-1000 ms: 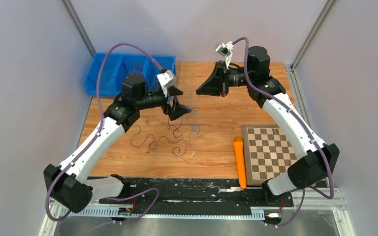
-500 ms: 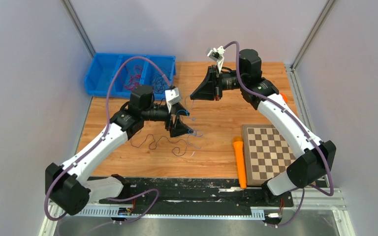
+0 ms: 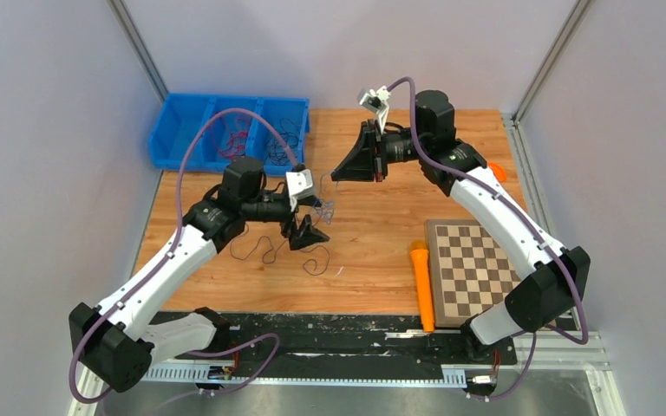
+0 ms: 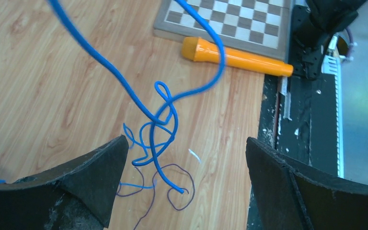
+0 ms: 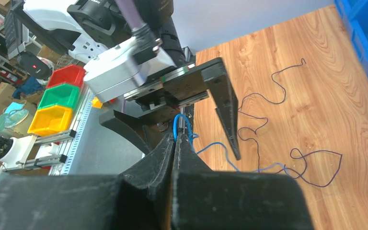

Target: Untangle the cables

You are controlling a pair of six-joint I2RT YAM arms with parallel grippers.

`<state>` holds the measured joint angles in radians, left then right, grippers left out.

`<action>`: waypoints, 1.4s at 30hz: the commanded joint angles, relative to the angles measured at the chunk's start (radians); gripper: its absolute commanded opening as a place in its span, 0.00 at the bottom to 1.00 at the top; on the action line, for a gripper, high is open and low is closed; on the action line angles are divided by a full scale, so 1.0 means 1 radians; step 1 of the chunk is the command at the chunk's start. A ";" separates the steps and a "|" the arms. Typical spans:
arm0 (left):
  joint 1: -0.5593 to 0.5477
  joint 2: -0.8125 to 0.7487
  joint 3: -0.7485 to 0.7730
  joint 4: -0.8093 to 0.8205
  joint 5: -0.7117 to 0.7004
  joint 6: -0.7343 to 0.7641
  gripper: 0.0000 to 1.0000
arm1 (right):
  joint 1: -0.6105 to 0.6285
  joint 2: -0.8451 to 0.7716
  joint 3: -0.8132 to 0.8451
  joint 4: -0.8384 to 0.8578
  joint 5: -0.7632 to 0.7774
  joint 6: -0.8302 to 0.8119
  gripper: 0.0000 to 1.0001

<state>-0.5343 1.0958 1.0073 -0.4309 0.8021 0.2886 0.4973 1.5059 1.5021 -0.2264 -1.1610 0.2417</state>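
My right gripper [image 3: 338,173] is shut on a thin blue cable [image 5: 178,123] and holds it above the table; its tips show in the right wrist view [image 5: 176,136]. The blue cable [image 4: 163,115] hangs down in loops between the wide-open fingers of my left gripper [image 4: 187,158], touching neither. My left gripper [image 3: 306,230] hovers well above the table, open and empty. A hair-thin dark purple cable [image 4: 184,191] lies curled on the wood under the blue end. A thin black cable [image 3: 264,251] curls on the table beside the left gripper and shows in the right wrist view [image 5: 268,98].
A blue bin [image 3: 166,130] at the back left holds red and black wires. An orange cylinder [image 3: 421,286] lies by a chessboard [image 3: 473,264] at the near right. The black base plate [image 4: 311,124] runs along the table's near edge.
My left gripper has moved down and toward the near side, staying open. My right gripper has shifted slightly left, still shut on the blue cable.
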 commanded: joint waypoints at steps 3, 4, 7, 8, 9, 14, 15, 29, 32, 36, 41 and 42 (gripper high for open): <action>0.002 0.021 -0.010 0.243 -0.085 -0.204 0.93 | 0.015 0.007 -0.003 0.036 0.006 -0.012 0.00; 0.003 0.027 -0.004 0.247 -0.072 -0.218 0.89 | 0.015 0.007 -0.001 0.037 0.012 -0.013 0.00; 0.003 0.028 0.007 0.262 -0.065 -0.276 0.50 | 0.009 0.012 0.005 0.036 0.018 -0.015 0.00; 0.008 0.025 0.008 0.265 -0.069 -0.291 0.39 | 0.002 0.014 0.006 0.035 0.021 -0.012 0.00; 0.024 0.013 0.008 0.273 -0.072 -0.324 0.20 | -0.008 0.018 0.005 0.036 0.028 -0.008 0.00; 0.154 -0.009 0.024 0.247 -0.038 -0.465 0.00 | -0.067 0.031 -0.029 0.036 0.080 0.023 0.03; 0.209 -0.012 0.024 0.241 -0.028 -0.490 0.00 | -0.077 0.034 -0.039 0.036 0.082 0.030 0.03; 0.766 0.249 0.502 0.083 -0.235 -0.256 0.00 | -0.219 0.058 -0.117 0.008 0.079 0.048 1.00; 0.848 0.437 0.653 0.080 -0.295 -0.207 0.00 | -0.232 0.058 -0.135 0.000 0.073 0.038 1.00; 0.918 0.663 0.862 0.132 -0.272 -0.228 0.00 | -0.248 0.063 -0.142 -0.020 0.072 0.013 1.00; 0.945 0.978 1.150 0.147 -0.248 -0.267 0.00 | -0.266 0.090 -0.140 -0.059 0.074 -0.016 1.00; 0.953 1.010 1.202 0.147 -0.232 -0.295 0.00 | -0.269 0.098 -0.142 -0.065 0.076 -0.023 1.00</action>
<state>0.3981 1.9713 2.0350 -0.2981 0.5419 0.0311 0.2440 1.5848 1.3552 -0.2649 -1.0740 0.2600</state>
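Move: The blue cable hangs from the right hand's shut fingertips. The stretch to take passes the open left hand about 3 cm ahead, 1 cm to its right and level with it; from the right hand that stretch is roughly 2 cm back, 3 cm left and 10 cm below. From the left hand, the tray's empty left compartment lies some 38 cm ahead and 42 cm left, its middle compartment 38 cm ahead and 27 cm left, both about 18 cm lower. The dark cable lies 3 cm ahead, 12 cm left and 22 cm below. The blue cable is pinched by the left fingers as that hand eases about 3 cm forward, then carried left and forward over the table to the tray's left compartment, some 50 cm in all, rising before a final dip, while the hand swings about 70 degrees counter-clockwise to point forward. The right fingers open just after the left ones shut and let go, that hand moving about 9 cm forward and down and 7 cm right. ##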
